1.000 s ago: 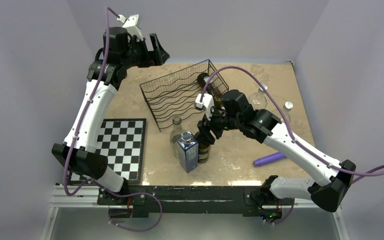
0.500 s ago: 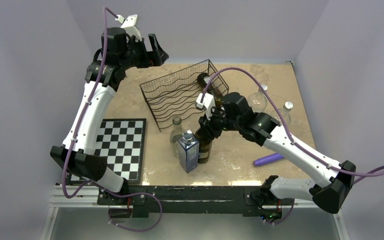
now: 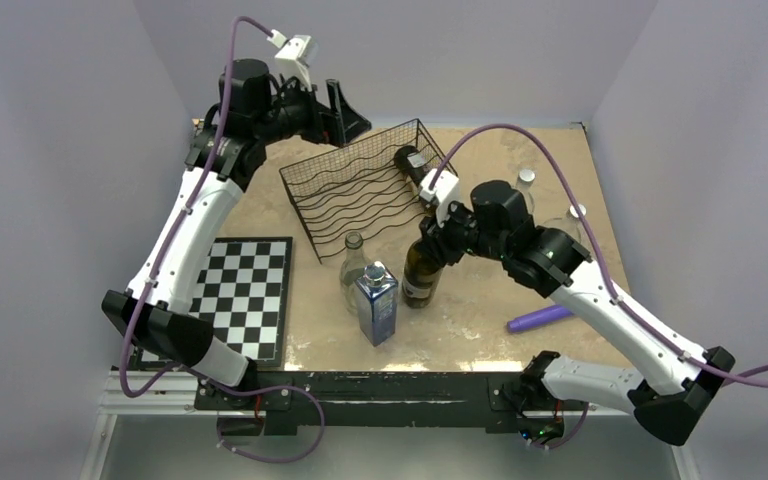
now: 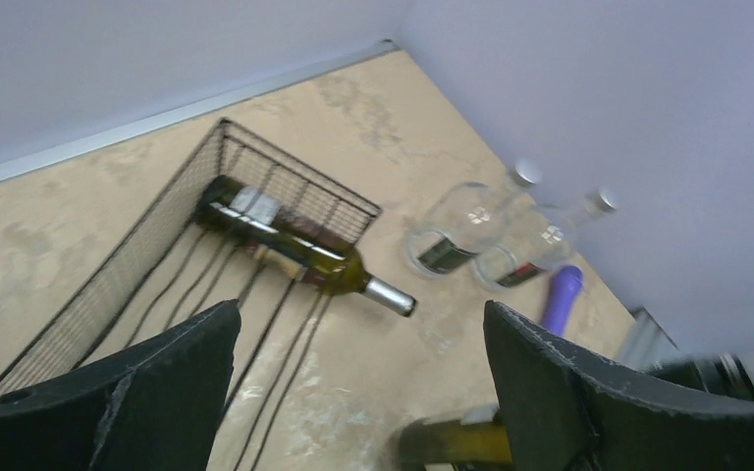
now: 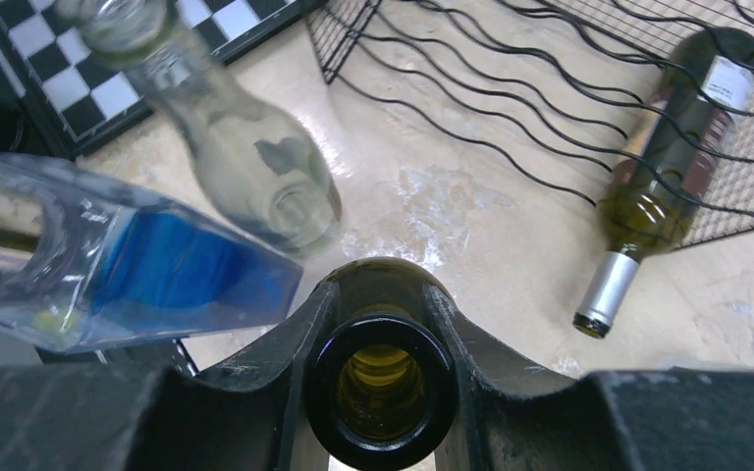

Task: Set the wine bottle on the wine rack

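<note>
A dark olive wine bottle [image 3: 422, 275] hangs slightly tilted just above the table's middle, and my right gripper [image 3: 438, 240] is shut on its neck. From the right wrist I look down into its open mouth [image 5: 383, 388], with my right gripper [image 5: 383, 299] clamped on both sides. The black wire wine rack [image 3: 360, 190] lies beyond it, with a second green bottle [image 3: 412, 163] lying at its right end, silver cap pointing out [image 5: 604, 294]. My left gripper [image 3: 345, 110] hangs open above the rack's far edge, and in its own view the left gripper [image 4: 360, 324] has nothing between its fingers.
A clear glass bottle [image 3: 353, 265] and a blue square bottle [image 3: 376, 305] stand just left of the held bottle. A checkerboard mat [image 3: 245, 290] lies at the left. Two clear flasks [image 3: 525, 185] [image 3: 572, 215] and a purple cylinder [image 3: 540, 318] sit to the right.
My right gripper has shut on the bottle's neck and shifted it right, away from the blue bottle. My left arm has swung rightwards over the rack's back.
</note>
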Controlling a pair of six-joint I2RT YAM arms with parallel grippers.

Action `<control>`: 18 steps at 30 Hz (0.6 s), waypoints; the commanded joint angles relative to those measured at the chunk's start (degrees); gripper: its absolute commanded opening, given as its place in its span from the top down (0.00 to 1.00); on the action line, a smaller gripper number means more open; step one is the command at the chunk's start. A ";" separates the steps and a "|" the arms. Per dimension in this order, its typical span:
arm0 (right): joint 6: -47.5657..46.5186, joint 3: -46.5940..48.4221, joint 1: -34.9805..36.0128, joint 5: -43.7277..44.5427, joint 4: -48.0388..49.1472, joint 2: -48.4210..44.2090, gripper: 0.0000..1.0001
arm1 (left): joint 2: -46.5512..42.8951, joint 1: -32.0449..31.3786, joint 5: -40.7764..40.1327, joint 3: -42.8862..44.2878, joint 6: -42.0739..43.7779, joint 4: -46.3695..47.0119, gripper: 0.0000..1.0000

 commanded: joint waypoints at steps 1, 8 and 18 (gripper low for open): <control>4.90 7.47 -5.96 -1.00 3.40 -1.88 1.00 | -3.92 -3.74 14.29 -3.90 2.11 13.20 0.03; 12.08 14.39 -14.82 1.47 -2.07 -3.30 1.00 | -4.66 -8.24 20.59 -11.28 -9.03 36.44 0.01; 25.93 22.85 -25.31 7.01 -9.56 -3.42 1.00 | 3.45 -15.64 28.57 -15.29 -21.83 60.02 0.01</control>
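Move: The right hand grips a wine bottle by its neck, the body hanging some 14 cm below; the wine rack lies about 30 cm ahead, 13 left and 22 down, the blue bottle 4 cm back and 11 left, the nearer-left clear water bottle 25 ahead and 20 right. From the open left hand, the held wine bottle is roughly 15 cm back, 16 right and 27 down; the rack 13 ahead, 4 right, far below. Swinging right and climbing, with some forward, the right hand carries the neck-gripped wine bottle about 12 cm sideways and 9 cm up, away from the blue bottle, wrist turning some 35 degrees clockwise, grip kept. The left hand, fingers wide open, sweeps right and back and rises a little, turning clockwise towards the held bottle without touching it. ##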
